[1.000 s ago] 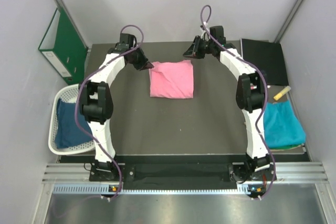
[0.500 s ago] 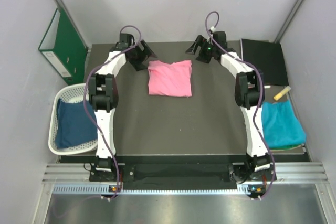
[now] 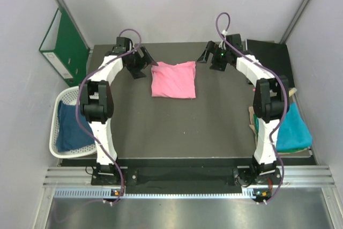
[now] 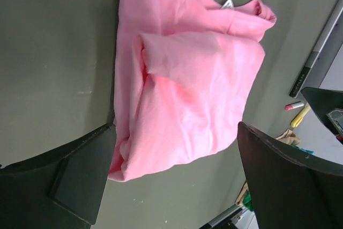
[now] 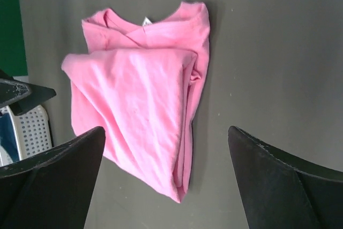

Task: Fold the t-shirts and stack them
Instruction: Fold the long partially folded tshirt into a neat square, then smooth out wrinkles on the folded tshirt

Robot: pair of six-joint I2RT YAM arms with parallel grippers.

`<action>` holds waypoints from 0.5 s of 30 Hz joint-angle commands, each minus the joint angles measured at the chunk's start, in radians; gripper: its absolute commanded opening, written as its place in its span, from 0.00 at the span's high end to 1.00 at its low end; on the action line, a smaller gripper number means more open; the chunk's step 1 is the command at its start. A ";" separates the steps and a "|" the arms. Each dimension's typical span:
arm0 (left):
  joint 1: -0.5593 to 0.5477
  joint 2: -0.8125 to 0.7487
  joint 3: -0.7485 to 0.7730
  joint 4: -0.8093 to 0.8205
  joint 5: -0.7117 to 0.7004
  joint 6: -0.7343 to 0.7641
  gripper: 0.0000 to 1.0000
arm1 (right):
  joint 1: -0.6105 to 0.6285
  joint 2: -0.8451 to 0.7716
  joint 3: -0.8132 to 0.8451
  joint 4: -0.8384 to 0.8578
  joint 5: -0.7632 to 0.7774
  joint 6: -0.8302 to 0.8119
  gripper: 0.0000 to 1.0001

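Note:
A bright pink t-shirt [image 3: 172,79] lies folded on the dark table [image 3: 177,127] at the back centre, its collar toward the far edge. My left gripper [image 3: 149,61] hovers open just off the shirt's left back corner, holding nothing. In the left wrist view the pink shirt [image 4: 187,89] lies beyond the open left gripper [image 4: 177,170]. My right gripper [image 3: 208,59] stands open off the right back corner, apart from the cloth. The right wrist view shows the pink shirt [image 5: 144,105] ahead of the empty right gripper [image 5: 166,170]. A dark blue shirt [image 3: 72,124] fills the basket. A teal shirt [image 3: 292,127] lies at the right.
A white lattice basket [image 3: 56,132] stands off the table's left edge, with a green ring binder [image 3: 64,46] behind it. A black folder [image 3: 270,60] lies at the back right. Markers [image 4: 297,112] lie near the right arm's elbow, which hangs over the teal shirt.
Both grippers have opened, let go of the pink shirt's back corners and drawn outward. The right arm has swung right. The shirt has settled slightly left.

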 commanded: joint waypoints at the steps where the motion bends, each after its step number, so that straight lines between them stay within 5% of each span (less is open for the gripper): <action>1: -0.001 -0.030 -0.081 0.033 0.001 0.019 0.01 | 0.005 0.060 -0.032 0.042 -0.064 0.009 0.10; 4: -0.004 -0.013 -0.078 0.075 -0.009 0.002 0.02 | 0.010 0.107 -0.015 0.087 -0.096 0.041 0.27; 10: -0.004 0.062 0.014 0.107 -0.006 -0.029 0.09 | 0.025 0.186 0.084 0.099 -0.128 0.075 0.39; 15: -0.004 0.116 0.086 0.121 0.011 -0.053 0.33 | 0.036 0.238 0.137 0.136 -0.157 0.138 0.48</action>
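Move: The folded pink t-shirt lies between the hands. Its middle is about 10 cm right, 3 cm ahead and 10 cm below the left gripper, and some 12 cm left, 3 cm ahead and 11 cm below the right one. Its far left corner is roughly 8 cm ahead and 2 cm right of the left gripper; its far right corner is about 8 cm ahead and 4 cm left of the right gripper. Drop the open right gripper about 9 cm beside the t-shirt's right edge, easing it some 3 cm left towards the cloth, tipping the fingers down about 10 degrees and closing them roughly halfway. Bring the left gripper down about 3 cm by the left edge, drawing it slightly back, then forward again, and start narrowing its fingers; keep both clear of the cloth. ##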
